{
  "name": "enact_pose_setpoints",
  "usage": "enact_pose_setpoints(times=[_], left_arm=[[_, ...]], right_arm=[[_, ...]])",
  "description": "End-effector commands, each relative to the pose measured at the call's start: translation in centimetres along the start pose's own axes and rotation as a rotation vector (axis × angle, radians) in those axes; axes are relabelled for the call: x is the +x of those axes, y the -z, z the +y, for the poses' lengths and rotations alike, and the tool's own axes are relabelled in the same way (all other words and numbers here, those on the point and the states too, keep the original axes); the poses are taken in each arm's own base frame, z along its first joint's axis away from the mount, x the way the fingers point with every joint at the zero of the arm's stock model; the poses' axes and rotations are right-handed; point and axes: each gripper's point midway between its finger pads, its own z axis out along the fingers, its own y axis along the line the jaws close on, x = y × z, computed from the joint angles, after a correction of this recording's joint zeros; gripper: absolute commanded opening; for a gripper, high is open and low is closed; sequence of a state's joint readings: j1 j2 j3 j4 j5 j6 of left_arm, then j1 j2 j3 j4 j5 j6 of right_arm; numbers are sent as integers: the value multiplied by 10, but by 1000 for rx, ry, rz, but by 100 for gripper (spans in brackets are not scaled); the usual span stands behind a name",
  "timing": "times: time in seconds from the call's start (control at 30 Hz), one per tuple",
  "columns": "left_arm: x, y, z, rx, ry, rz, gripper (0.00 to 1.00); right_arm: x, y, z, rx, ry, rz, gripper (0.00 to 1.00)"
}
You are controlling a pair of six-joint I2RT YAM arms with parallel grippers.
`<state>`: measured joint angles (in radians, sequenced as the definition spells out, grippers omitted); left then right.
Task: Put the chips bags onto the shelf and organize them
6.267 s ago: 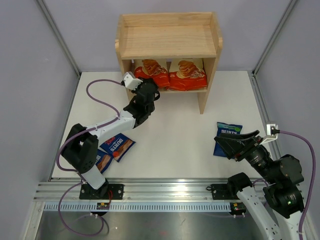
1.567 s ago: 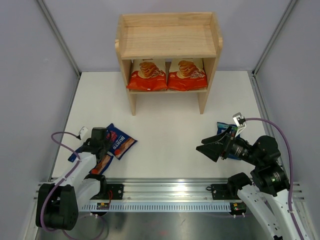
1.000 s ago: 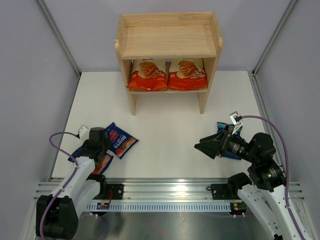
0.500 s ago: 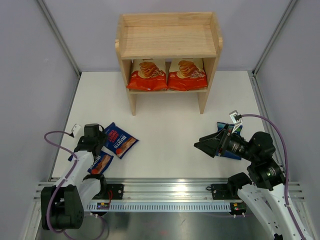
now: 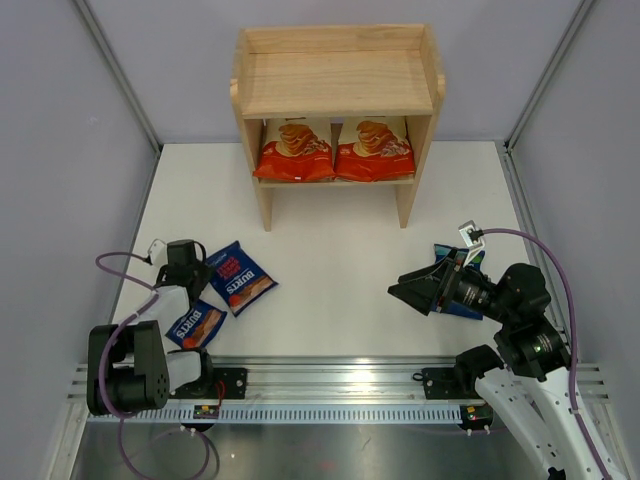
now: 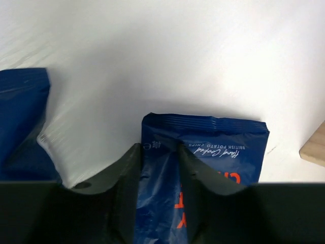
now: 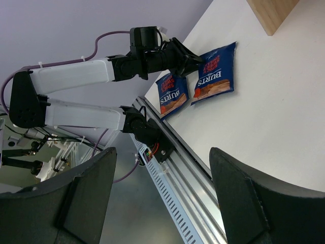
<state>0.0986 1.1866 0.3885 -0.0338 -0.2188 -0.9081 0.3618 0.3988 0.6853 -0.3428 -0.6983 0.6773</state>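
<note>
The wooden shelf (image 5: 338, 82) stands at the back, with two cream-and-orange chips bags (image 5: 294, 150) (image 5: 374, 149) side by side on its lower tier. Two dark blue Burts bags lie at the front left, one angled (image 5: 241, 279) and one nearer the rail (image 5: 196, 325). My left gripper (image 5: 203, 269) (image 6: 158, 150) (image 7: 195, 58) is shut on the left edge of the angled bag (image 6: 213, 152), with foil creased between its fingers (image 6: 127, 175). My right gripper (image 5: 405, 288) (image 7: 161, 150) hangs open and holds nothing. A third blue bag (image 5: 447, 255) is mostly hidden behind it.
The shelf's top tier holds nothing. Grey walls close in the left, right and back. The metal rail (image 5: 330, 375) with both arm bases runs along the front edge. A shelf leg (image 6: 315, 147) shows at the right of the left wrist view.
My left gripper opened wider, then closed onto the angled blue bag's edge while the arm folded back toward the left. The bag turned slightly. The right arm moved left and down.
</note>
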Motion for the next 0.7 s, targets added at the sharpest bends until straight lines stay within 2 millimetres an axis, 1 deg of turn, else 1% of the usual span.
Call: enact_pose_setpoints(times=[0.0,0.1,0.13,0.17,0.2,0.33,0.43,0.47,0.53,0.57,0.6,0.63,0.67], left_arm=[[3,-2,-11,66,-1,14,28],[-1,-1,-12,72,-1,0,15],[-2,1,-13,78,0,-5,6],[-2,2,-15,87,-2,-3,2],[-2,2,-17,97,-8,1,0],[-5,7,-27,140,-17,5,0],[-3,15,-41,220,3,17,0],[-1,22,-46,265,19,24,0],[-3,31,-52,308,34,19,0],[-7,40,-56,335,51,8,0],[-8,46,-58,350,55,-2,0],[-7,53,-62,383,54,10,0],[-3,58,-63,393,64,28,0]], right_arm=[[-4,1,5,-14,35,-16,81],[-4,0,4,-13,33,-13,81],[-4,0,4,-11,32,-13,81],[-4,0,3,-12,33,-11,81],[-4,-1,2,-10,30,-11,81],[-2,-7,-5,-6,13,-2,81],[-2,-11,-9,-13,2,-5,81],[2,-15,-15,-5,-20,5,80],[1,-21,-18,-25,-29,4,80],[8,-27,-28,-15,-79,28,79],[6,-31,-26,-46,-75,23,79],[8,-34,-29,-52,-90,28,78],[14,-39,-38,-44,-138,43,78]])
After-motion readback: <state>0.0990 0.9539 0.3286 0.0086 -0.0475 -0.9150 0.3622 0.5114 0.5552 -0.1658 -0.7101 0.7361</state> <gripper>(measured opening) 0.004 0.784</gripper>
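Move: The Burts bag for the left hand has its middle about 8 cm to the right and 4 cm back, a centimetre or so lower; its top-left corner lies at the fingertips. The other Burts bag lies some 13 cm back and 2 cm to the left; the foot of the shelf's left front leg stands about 10 cm ahead, 14 cm to the right. From the right hand, that first bag is roughly 35 cm left, 11 cm ahead and 29 cm below. Almost in place at first, the left hand shuts its half-closing fingers fully, pinching the top-left corner of the nearer-to-shelf Burts bag, then rises about 5 cm, drifting 3 cm right as the fingers tip upward some 15 degrees. Late on, the open right hand starts down and forward, slightly left, about 5 cm towards the bag. ##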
